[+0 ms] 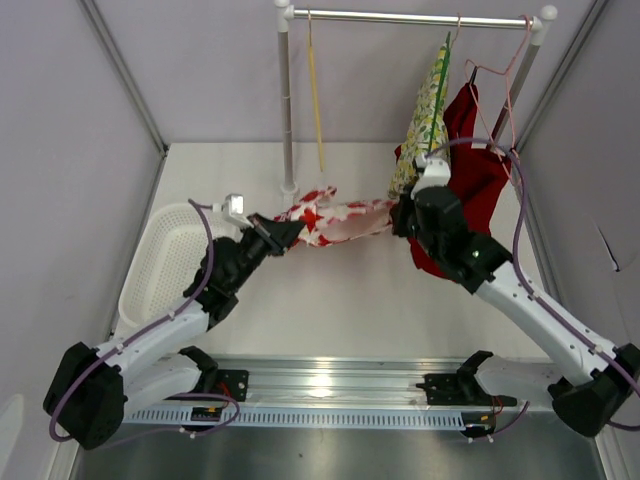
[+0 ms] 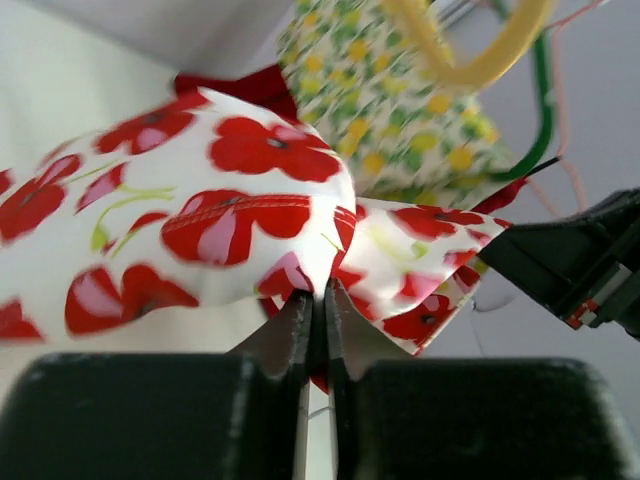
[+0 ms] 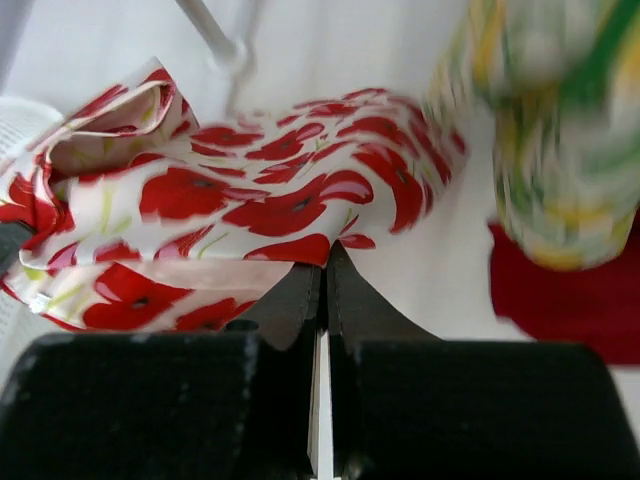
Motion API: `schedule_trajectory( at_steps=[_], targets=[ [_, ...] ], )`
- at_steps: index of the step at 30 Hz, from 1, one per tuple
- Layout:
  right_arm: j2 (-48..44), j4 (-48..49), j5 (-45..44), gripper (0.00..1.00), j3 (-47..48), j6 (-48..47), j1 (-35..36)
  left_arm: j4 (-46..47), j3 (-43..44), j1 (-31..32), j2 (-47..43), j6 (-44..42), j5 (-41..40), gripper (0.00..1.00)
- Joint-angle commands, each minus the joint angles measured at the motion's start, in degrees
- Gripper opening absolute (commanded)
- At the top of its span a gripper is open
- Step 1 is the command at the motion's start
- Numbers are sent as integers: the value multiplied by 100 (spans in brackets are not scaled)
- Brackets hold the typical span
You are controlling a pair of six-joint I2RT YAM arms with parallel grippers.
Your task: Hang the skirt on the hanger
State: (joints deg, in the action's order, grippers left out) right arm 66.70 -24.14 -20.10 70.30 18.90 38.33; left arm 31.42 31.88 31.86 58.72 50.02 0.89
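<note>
The skirt (image 1: 335,218), white with red poppies, hangs stretched above the table between my two grippers. My left gripper (image 1: 290,232) is shut on its left end; in the left wrist view the cloth (image 2: 250,200) bunches at the near-closed fingertips (image 2: 320,290). My right gripper (image 1: 400,215) is shut on the right end, pinching the skirt's edge (image 3: 260,190) at its tips (image 3: 325,258). An empty yellow hanger (image 1: 316,100) hangs from the rail behind the skirt, and shows blurred at the top of the left wrist view (image 2: 470,60).
A clothes rack stands at the back, with a rail (image 1: 420,17) and a left post (image 1: 288,110). A yellow-green floral garment (image 1: 425,120) and a red garment (image 1: 470,160) hang at the rail's right end, close behind my right arm. A white basket (image 1: 165,260) sits at the left.
</note>
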Motion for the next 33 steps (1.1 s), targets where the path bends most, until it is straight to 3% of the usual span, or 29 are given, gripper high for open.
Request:
schedule_trajectory(
  at_steps=[1, 4, 5, 7, 11, 15, 20, 21, 28, 33],
  targets=[
    [-709, -222, -547, 0, -1086, 762, 192, 303, -1164, 188, -431, 394, -536, 14],
    [-1018, -214, -653, 1, -2042, 1237, 640, 42, -1727, 426, -808, 535, -782, 33],
    [-1053, -231, -671, 2, -2230, 1352, 737, -56, -1868, 505, -940, 526, -844, 47],
    [-1115, -231, -749, 8, -2720, 1546, 1000, -511, -1913, 698, -1413, 500, -1160, 54],
    [-1150, -363, -750, 21, -3214, 2021, 1159, -1925, -1826, 813, -2048, 430, -1415, 57],
    [-1317, -556, -776, 40, -3401, 2197, 1204, -2429, -1651, 884, -2251, 211, -1398, 57],
    [-1685, -1109, -847, 52, -3365, 2312, 1274, -2974, -843, 1147, -963, -526, -1283, 55],
    [-1747, -1189, -890, 55, -3357, 2346, 1274, -3114, -363, 1243, -741, -641, -1336, 55],
    [-1879, -1532, -987, 53, -3392, 2487, 1283, -4133, 1712, 1946, 1482, -1547, -1398, 56],
    [-2204, -1743, -1172, 57, -3260, 2611, 1318, -4162, 2532, 2140, 2573, -1759, -1328, 56]
  ],
)
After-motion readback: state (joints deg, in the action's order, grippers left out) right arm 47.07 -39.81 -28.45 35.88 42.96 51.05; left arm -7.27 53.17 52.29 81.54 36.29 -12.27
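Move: Both hands still pinch the poppy skirt, stretched between them in the air. Its landing spot, the bare table, lies 10 cm back, 14 cm right and some 24 cm below the left hand, and 10 cm back, 6 cm left and 27 cm below the right. The yellow hanger hangs about 16 cm ahead of the left hand, 4 cm right and 10 cm above; the lemon skirt is about 13 cm ahead of the right hand, 6 cm right and 5 cm above. Both arms swing the skirt fast down and back towards the table, the left dropping about 14 cm and opening as it goes, the right dropping some 20 cm while drawing back and opening in the later part of its drop, both tipping their fingers downward. With the cloth let go, the left hand then sweeps right over it, rolling its left side up some 35 degrees, while the right eases only slightly farther back and right with its fingers open. ##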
